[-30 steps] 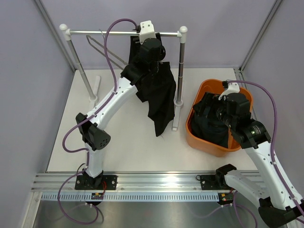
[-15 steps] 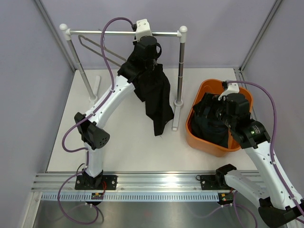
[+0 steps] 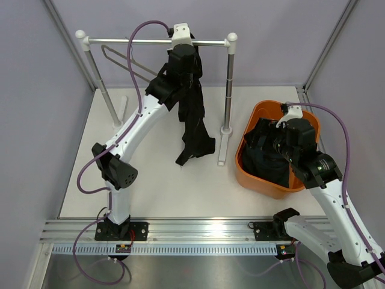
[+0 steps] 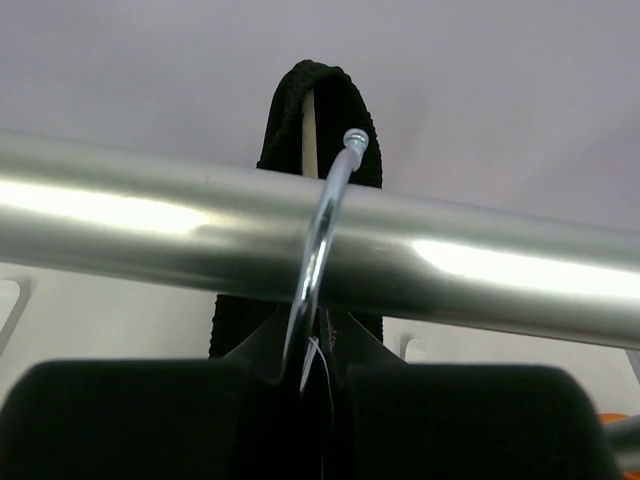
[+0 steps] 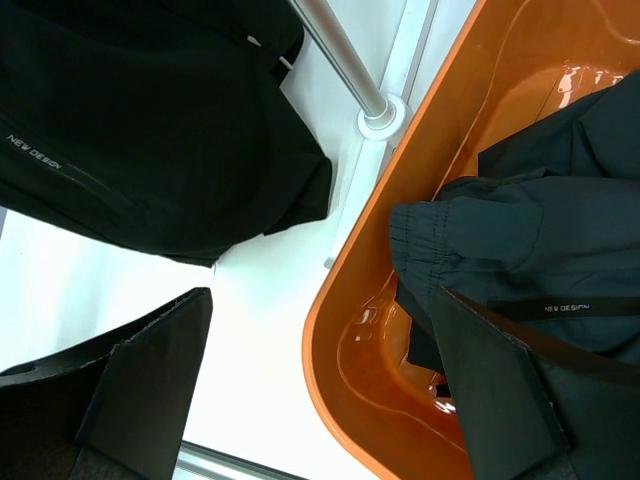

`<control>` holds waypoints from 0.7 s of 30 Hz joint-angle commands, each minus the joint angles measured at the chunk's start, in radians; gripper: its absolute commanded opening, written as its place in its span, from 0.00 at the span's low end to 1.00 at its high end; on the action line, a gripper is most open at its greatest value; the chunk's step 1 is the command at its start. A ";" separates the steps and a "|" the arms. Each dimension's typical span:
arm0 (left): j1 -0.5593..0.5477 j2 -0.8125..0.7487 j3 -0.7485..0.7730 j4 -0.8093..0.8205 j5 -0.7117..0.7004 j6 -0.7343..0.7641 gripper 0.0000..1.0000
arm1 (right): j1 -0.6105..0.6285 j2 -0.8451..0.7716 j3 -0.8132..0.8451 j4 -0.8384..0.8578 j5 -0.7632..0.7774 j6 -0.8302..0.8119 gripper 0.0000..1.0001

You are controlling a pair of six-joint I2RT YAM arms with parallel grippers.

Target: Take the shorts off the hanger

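Observation:
One pair of black shorts hangs bunched from the hanger hook on the rail. It also shows in the right wrist view as the shorts with small white lettering. My left gripper is just under the rail, shut on the hanger's hook wire. In its own view the left gripper has the hook wire running down between its tips. A second dark pair lies in the orange basket. My right gripper hovers open over the basket's left rim, holding nothing.
An empty wire hanger hangs on the rail's left part. The rack's right post stands between the hanging shorts and the basket. A black ribbed band rises behind the rail. Grey walls enclose the white table.
My left gripper shut at the rail. The hanging shorts drew in from a wide drape to a narrow bunch. The right arm stayed still.

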 commanded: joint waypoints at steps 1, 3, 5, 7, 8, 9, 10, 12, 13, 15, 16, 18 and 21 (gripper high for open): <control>0.008 -0.077 0.039 -0.018 0.090 0.066 0.00 | -0.001 -0.012 -0.001 0.014 -0.009 -0.009 0.99; 0.008 -0.097 0.046 -0.023 0.113 0.098 0.00 | 0.000 -0.012 -0.001 0.018 -0.009 -0.009 0.99; 0.008 -0.128 0.060 -0.046 0.136 0.119 0.00 | -0.001 -0.009 0.002 0.021 -0.004 -0.010 0.99; 0.008 -0.152 0.059 -0.066 0.167 0.133 0.00 | -0.001 -0.006 0.005 0.025 -0.003 -0.010 0.99; 0.008 -0.172 0.059 -0.078 0.178 0.136 0.00 | -0.001 -0.004 0.005 0.028 -0.001 -0.009 0.99; 0.008 -0.181 0.060 -0.090 0.185 0.136 0.00 | -0.001 -0.001 0.005 0.030 0.000 -0.009 0.99; 0.008 -0.191 0.057 -0.115 0.204 0.136 0.00 | -0.001 0.000 0.006 0.036 0.000 -0.007 1.00; 0.008 -0.217 0.042 -0.136 0.219 0.143 0.00 | -0.001 0.006 0.010 0.039 0.002 -0.007 0.99; 0.008 -0.226 0.033 -0.148 0.234 0.150 0.00 | -0.001 0.009 0.013 0.042 0.003 -0.006 1.00; 0.008 -0.247 0.017 -0.162 0.251 0.158 0.00 | 0.000 0.012 0.014 0.047 0.005 -0.006 0.99; 0.008 -0.252 0.013 -0.182 0.268 0.164 0.00 | -0.001 0.015 0.017 0.047 0.006 -0.006 0.99; 0.008 -0.263 0.016 -0.207 0.300 0.167 0.00 | -0.001 0.015 0.019 0.048 0.014 -0.007 0.99; 0.006 -0.277 0.006 -0.254 0.334 0.169 0.00 | -0.001 0.019 0.034 0.045 0.031 -0.015 0.99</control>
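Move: The hanger with the dark shorts is already pinched by its hook in the left fingers, close under the rail, which runs about 2 cm ahead and 3 cm above the hand. The shorts hang some 18 cm below, 4 cm nearer and 2 cm to the right. The emptied hanger's hook sits about 21 cm to the left, 2 cm ahead and 3 cm up. From the right hand, the rail at the held hook lies some 25 cm ahead, 29 cm left and 15 cm up. Keeping its pinch on the hook, the hanger and its shorts are drawn away from the rail by the left hand: at first nearly level back towards the robot, then back and upward together with a slight drift left, about 8 cm back and 5 cm up in all. The wrist turns some 15 degrees clockwise on the way. ##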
